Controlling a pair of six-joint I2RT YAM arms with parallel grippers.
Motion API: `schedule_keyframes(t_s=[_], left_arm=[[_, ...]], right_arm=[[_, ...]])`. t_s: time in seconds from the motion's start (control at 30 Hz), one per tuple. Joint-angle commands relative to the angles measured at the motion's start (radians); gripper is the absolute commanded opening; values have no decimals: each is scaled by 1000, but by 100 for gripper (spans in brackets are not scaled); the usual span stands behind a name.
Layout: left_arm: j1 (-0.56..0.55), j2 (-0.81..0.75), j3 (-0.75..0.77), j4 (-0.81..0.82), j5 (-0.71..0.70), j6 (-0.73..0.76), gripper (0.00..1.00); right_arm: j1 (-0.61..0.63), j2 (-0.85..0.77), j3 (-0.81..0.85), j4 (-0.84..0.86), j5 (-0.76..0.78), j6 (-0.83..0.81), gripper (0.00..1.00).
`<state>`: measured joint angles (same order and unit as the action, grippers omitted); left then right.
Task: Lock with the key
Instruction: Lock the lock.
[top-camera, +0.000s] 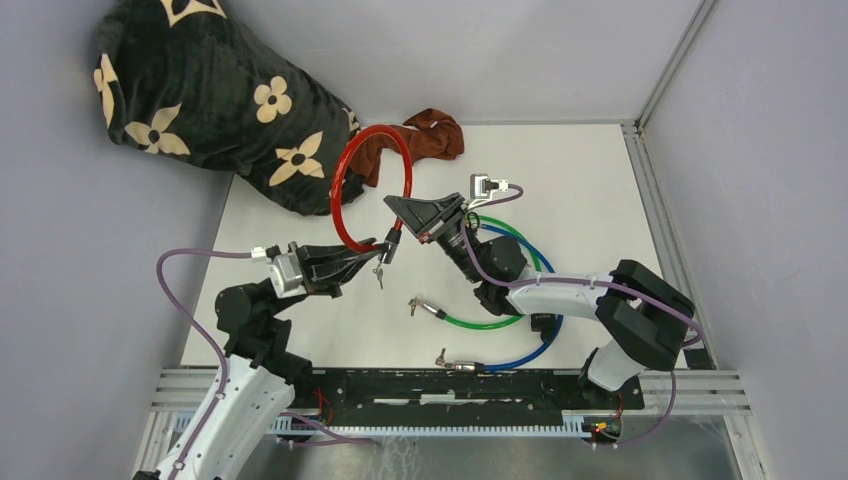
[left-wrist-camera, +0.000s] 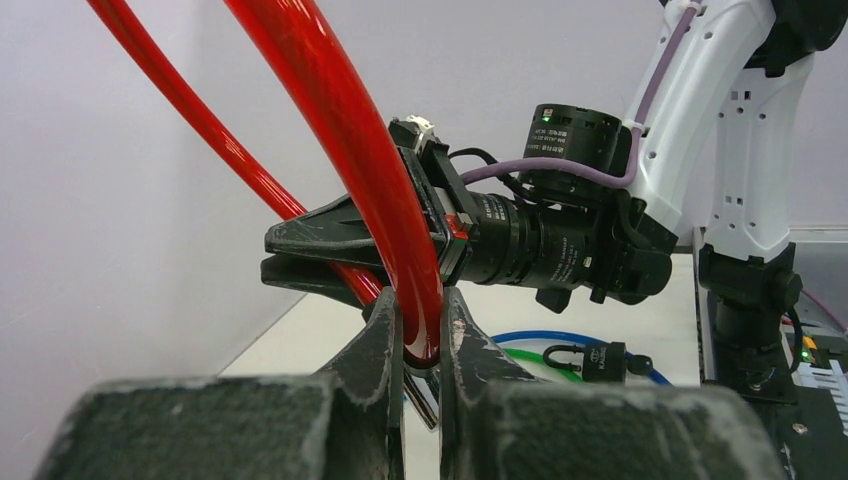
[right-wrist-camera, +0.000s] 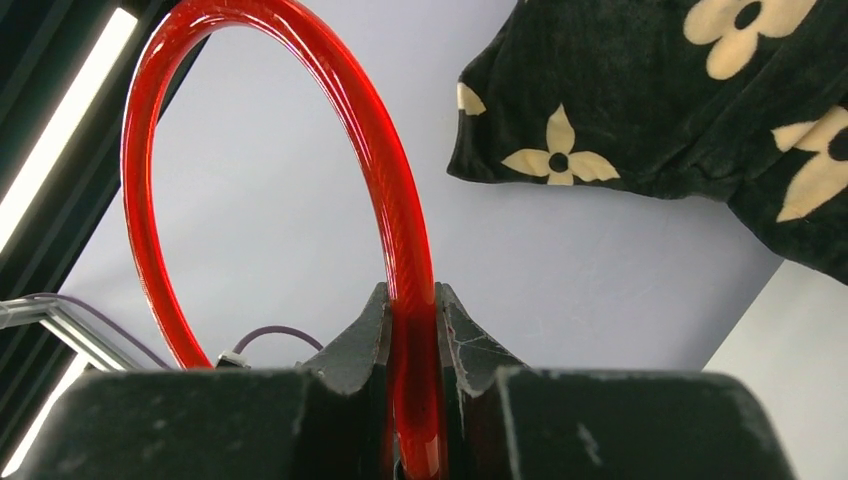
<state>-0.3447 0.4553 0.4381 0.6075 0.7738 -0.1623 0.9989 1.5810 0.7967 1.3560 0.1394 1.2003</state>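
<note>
A red cable lock (top-camera: 345, 170) stands as an upright loop above the table, held by both arms. My left gripper (top-camera: 380, 250) (left-wrist-camera: 422, 300) is shut on the loop's lower end, and the red cable (left-wrist-camera: 350, 150) rises out of its fingers. A small metal key (top-camera: 378, 274) (left-wrist-camera: 428, 398) hangs just under those fingers. The right gripper (top-camera: 400, 212) (right-wrist-camera: 410, 295) is shut on the same red cable (right-wrist-camera: 395, 200) a little higher on the loop's right side. The lock body itself shows just past the left gripper's fingertips.
A green cable lock (top-camera: 500, 318) and a blue one (top-camera: 535, 350) lie coiled under the right arm, with a black padlock (left-wrist-camera: 600, 358) beside them. A black floral blanket (top-camera: 210, 90) and a brown cloth (top-camera: 435, 135) sit at the back. Grey walls enclose the table.
</note>
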Motion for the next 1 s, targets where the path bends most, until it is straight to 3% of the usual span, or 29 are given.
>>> schedule_keyframes(t_s=[0.0, 0.2, 0.4, 0.53, 0.67, 0.97], left_arm=[[-9, 41, -12, 45, -1, 80, 2], [-9, 67, -13, 39, -28, 76, 2], [-9, 43, 33, -27, 18, 60, 17], [-9, 36, 76, -71, 3, 27, 18], [-9, 45, 110, -73, -5, -21, 30], [-9, 28, 150, -65, -34, -63, 44]], right_arm=[[21, 3, 58, 91, -23, 68, 0], [21, -7, 57, 105, -24, 88, 0], [17, -22, 21, 138, -13, 112, 0], [17, -41, 22, 140, -6, 83, 0], [16, -49, 32, 131, -16, 65, 0], [15, -51, 42, 147, -30, 26, 0]])
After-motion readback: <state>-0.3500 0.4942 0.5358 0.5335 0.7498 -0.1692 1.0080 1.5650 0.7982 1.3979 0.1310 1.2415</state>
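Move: The lock head of the red cable, which the plug end gripped by the left fingers already meets, sits about 3 cm to the left hand's right, level fore and aft and roughly 1 cm lower. The key hangs from it, some 4 cm nearer the base than the left hand, 1 cm to the right and 4 cm below. The right hand already grips the cable just above that lock head, which lies about 4 cm back, 1 cm left and 4 cm down from it. With the plug end still meeting the lock head, both hands first ease about 1 cm forward and slightly down together, the left pinching the plug end and the right keeping its grip on the cable. The left fingers then spread to a bit under half open, letting go of the red cable as the hand rises some 2.5 cm with hardly any wrist turn, while the right hand, still shut on the cable beside the lock head, draws back and up about 2 cm each. ##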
